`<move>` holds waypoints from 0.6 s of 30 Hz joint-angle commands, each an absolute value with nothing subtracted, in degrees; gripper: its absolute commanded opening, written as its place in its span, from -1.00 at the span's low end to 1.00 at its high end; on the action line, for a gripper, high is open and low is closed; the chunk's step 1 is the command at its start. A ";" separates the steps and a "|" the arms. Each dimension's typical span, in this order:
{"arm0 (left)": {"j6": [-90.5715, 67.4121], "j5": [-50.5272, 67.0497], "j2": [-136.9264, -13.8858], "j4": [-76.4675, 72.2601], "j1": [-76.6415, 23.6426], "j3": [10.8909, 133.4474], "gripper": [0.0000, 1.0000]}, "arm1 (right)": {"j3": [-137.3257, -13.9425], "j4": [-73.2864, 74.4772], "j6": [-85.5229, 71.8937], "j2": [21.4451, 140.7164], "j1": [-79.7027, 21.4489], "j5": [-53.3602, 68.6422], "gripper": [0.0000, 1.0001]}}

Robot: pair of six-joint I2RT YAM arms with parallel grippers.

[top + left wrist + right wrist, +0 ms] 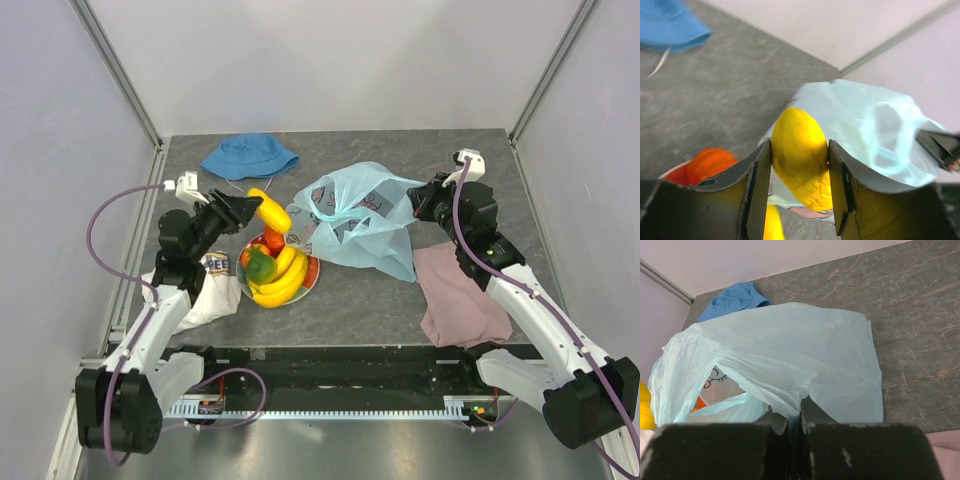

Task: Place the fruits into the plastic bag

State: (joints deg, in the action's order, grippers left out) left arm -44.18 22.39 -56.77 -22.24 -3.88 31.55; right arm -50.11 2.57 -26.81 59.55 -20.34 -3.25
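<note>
My left gripper [258, 208] [799, 167] is shut on a yellow fruit [276, 216] [800, 150] and holds it in the air above the plate, just left of the plastic bag's mouth. The light-blue plastic bag [362, 222] [875, 127] [790, 352] lies mid-table with its opening facing left. At its right edge, my right gripper [424, 201] [795, 415] is shut on a pinch of the bag's film and lifts it. On the plate [313, 278] lie yellow bananas [282, 284], a green fruit [260, 267] and orange-red fruits [272, 241] [710, 162].
A blue bucket hat [248, 155] [735, 300] lies at the back of the table. There is a pink cloth [460, 295] under my right arm, and a white printed cloth [210, 290] under my left arm. Walls close in the table on three sides.
</note>
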 commanded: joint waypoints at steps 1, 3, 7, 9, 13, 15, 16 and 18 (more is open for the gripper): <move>-32.97 16.27 -51.42 -21.98 -10.78 38.83 -0.43 | -49.04 0.70 -27.60 58.10 -20.21 -2.02 -1.00; -28.75 13.64 -51.59 -20.58 -14.13 41.12 -0.43 | -48.96 0.61 -27.77 58.10 -20.21 -1.93 -1.00; -22.69 10.90 -54.92 -19.86 -25.89 47.79 -0.42 | -48.87 0.44 -28.04 58.27 -20.21 -1.41 -1.00; -20.57 9.85 -57.73 -20.04 -29.60 49.82 -0.43 | -48.96 0.44 -28.12 58.36 -20.13 -1.06 -1.00; -14.86 7.91 -63.36 -22.75 -40.31 55.00 -0.42 | -48.78 0.44 -28.39 58.45 -20.21 -0.35 -1.00; -13.36 7.74 -67.39 -23.29 -42.53 56.68 -0.41 | -48.78 0.44 -28.56 58.53 -20.21 -0.18 -1.00; -12.75 7.56 -68.80 -23.73 -44.37 58.08 -0.41 | -48.78 0.44 -28.56 58.54 -20.21 -0.09 -1.00; -10.64 6.86 -71.96 -25.48 -46.13 59.23 -0.41 | -48.69 0.44 -28.56 58.54 -20.21 -0.09 -1.00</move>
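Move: Some 18 cm to the right of the left hand, about 2 cm ahead and 10 cm below, is the plastic bag's mouth; this hand already grips the yellow mango. The fruit bowl lies roughly 3 cm back and 3 cm right, 19 cm below, with an orange about 5 cm ahead and 1 cm right, 18 cm down. From the right hand, already holding the bag, the mouth is some 13 cm left, 3 cm ahead and 13 cm lower. Sweeping about 20 cm to its right, the left hand carries the held mango from over the fruit bowl across to high over the bag. It rises some 13 cm and draws back about 6 cm on the way, then just begins to sink, while the wrist tips the fingers up and swings them clockwise, each some 25 degrees. The fingers keep their hold; the right hand, nearly still, goes on pinching the bag. ##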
